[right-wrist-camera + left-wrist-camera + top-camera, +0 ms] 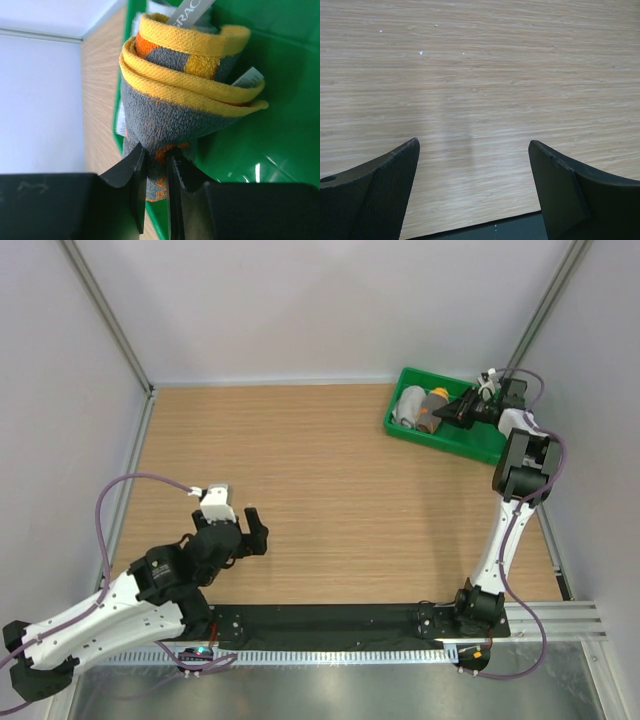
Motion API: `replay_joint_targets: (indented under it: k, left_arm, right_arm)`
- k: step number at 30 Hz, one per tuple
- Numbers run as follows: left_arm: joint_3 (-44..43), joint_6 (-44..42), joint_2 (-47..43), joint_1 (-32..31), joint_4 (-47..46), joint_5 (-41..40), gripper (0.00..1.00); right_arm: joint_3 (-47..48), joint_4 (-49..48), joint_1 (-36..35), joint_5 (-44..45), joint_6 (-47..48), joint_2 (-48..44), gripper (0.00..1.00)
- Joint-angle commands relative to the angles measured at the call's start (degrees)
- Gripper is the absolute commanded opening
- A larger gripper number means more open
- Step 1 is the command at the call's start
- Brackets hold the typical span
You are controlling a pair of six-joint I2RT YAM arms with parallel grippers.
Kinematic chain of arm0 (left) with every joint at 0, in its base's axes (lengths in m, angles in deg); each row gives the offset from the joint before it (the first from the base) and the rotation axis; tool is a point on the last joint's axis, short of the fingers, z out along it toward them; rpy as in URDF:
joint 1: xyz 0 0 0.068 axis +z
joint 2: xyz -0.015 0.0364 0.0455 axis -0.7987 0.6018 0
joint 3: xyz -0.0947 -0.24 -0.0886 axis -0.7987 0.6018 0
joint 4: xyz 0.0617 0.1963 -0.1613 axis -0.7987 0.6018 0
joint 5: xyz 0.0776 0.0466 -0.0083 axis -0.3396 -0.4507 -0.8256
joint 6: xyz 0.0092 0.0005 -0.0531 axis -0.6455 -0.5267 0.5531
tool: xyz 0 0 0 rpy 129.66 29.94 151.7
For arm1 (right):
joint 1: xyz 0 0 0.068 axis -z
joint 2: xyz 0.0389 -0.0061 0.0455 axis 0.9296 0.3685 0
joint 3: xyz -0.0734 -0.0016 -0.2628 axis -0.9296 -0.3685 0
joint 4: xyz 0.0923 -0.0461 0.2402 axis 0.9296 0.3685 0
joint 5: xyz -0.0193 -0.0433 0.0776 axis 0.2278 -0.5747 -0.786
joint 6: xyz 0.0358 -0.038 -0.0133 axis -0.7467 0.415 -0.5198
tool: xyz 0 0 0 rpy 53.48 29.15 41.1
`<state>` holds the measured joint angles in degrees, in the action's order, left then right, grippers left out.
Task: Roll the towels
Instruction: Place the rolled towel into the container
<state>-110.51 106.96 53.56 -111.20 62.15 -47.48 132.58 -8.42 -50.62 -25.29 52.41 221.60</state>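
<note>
A rolled orange and yellow towel with grey backing [175,95] lies in the green tray [280,100] at the far right. My right gripper [156,155] is shut on the near end of this roll. From above, the patterned towel [434,408] sits next to a rolled light grey towel [409,406] in the tray [470,443], with the right gripper [455,411] reaching in from the right. My left gripper [474,145] stands open over bare wooden table, holding nothing; from above the left gripper [248,532] is near the front left.
Grey walls close in the table on the left, back and right. A black strip [330,625] runs along the near edge by the arm bases. The tray sits against the right wall.
</note>
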Motion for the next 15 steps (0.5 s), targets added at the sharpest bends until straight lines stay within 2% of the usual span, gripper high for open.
replay_joint_targets:
  k: [1,7,12,15]
  left_arm:
    - [0.74,-0.34,-1.61,0.27,-2.46,-2.03,0.9]
    - [0.82,-0.34,-1.17,0.27,-2.55,-2.11,0.91]
    - [0.82,-0.43,-1.17,0.27,-2.64,-1.85,0.91]
    - [1.0,-0.34,-1.52,0.27,-2.64,-2.11,0.91]
  right_arm:
    - [1.31,5.15,0.26,0.66,6.2,0.93,0.01]
    - [-0.99,8.31,0.87,8.48,8.75,1.46,0.01]
    - [3.58,14.02,1.05,14.02,9.8,2.86,0.01]
    - [4.55,15.43,1.14,16.92,10.07,3.05,0.09]
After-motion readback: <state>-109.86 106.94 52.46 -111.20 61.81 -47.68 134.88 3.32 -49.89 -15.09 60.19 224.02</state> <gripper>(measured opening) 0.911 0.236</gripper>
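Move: The right hand already holds the rolled orange-grey towel over the green container; the bare patch of container floor meant for it lies about 7 cm below, roughly 1 cm back and 2 cm to the right. The grey rolled towel sits about 8 cm to the left and 3 cm farther out, some 4 cm lower. From the idle left hand, that patch is about 37 cm ahead, 44 cm to the right and 14 cm down. Downward goes the right hand, about 5 cm, taking the held rolled towel towards the container floor beside the grey one; the descent fades out early while the hand eases some 2.5 cm to the right, away from the grey towel. The wrist tips the fingers down and rolls, about 10 degrees in all, and the fingers keep their pinch on the roll's near part. ##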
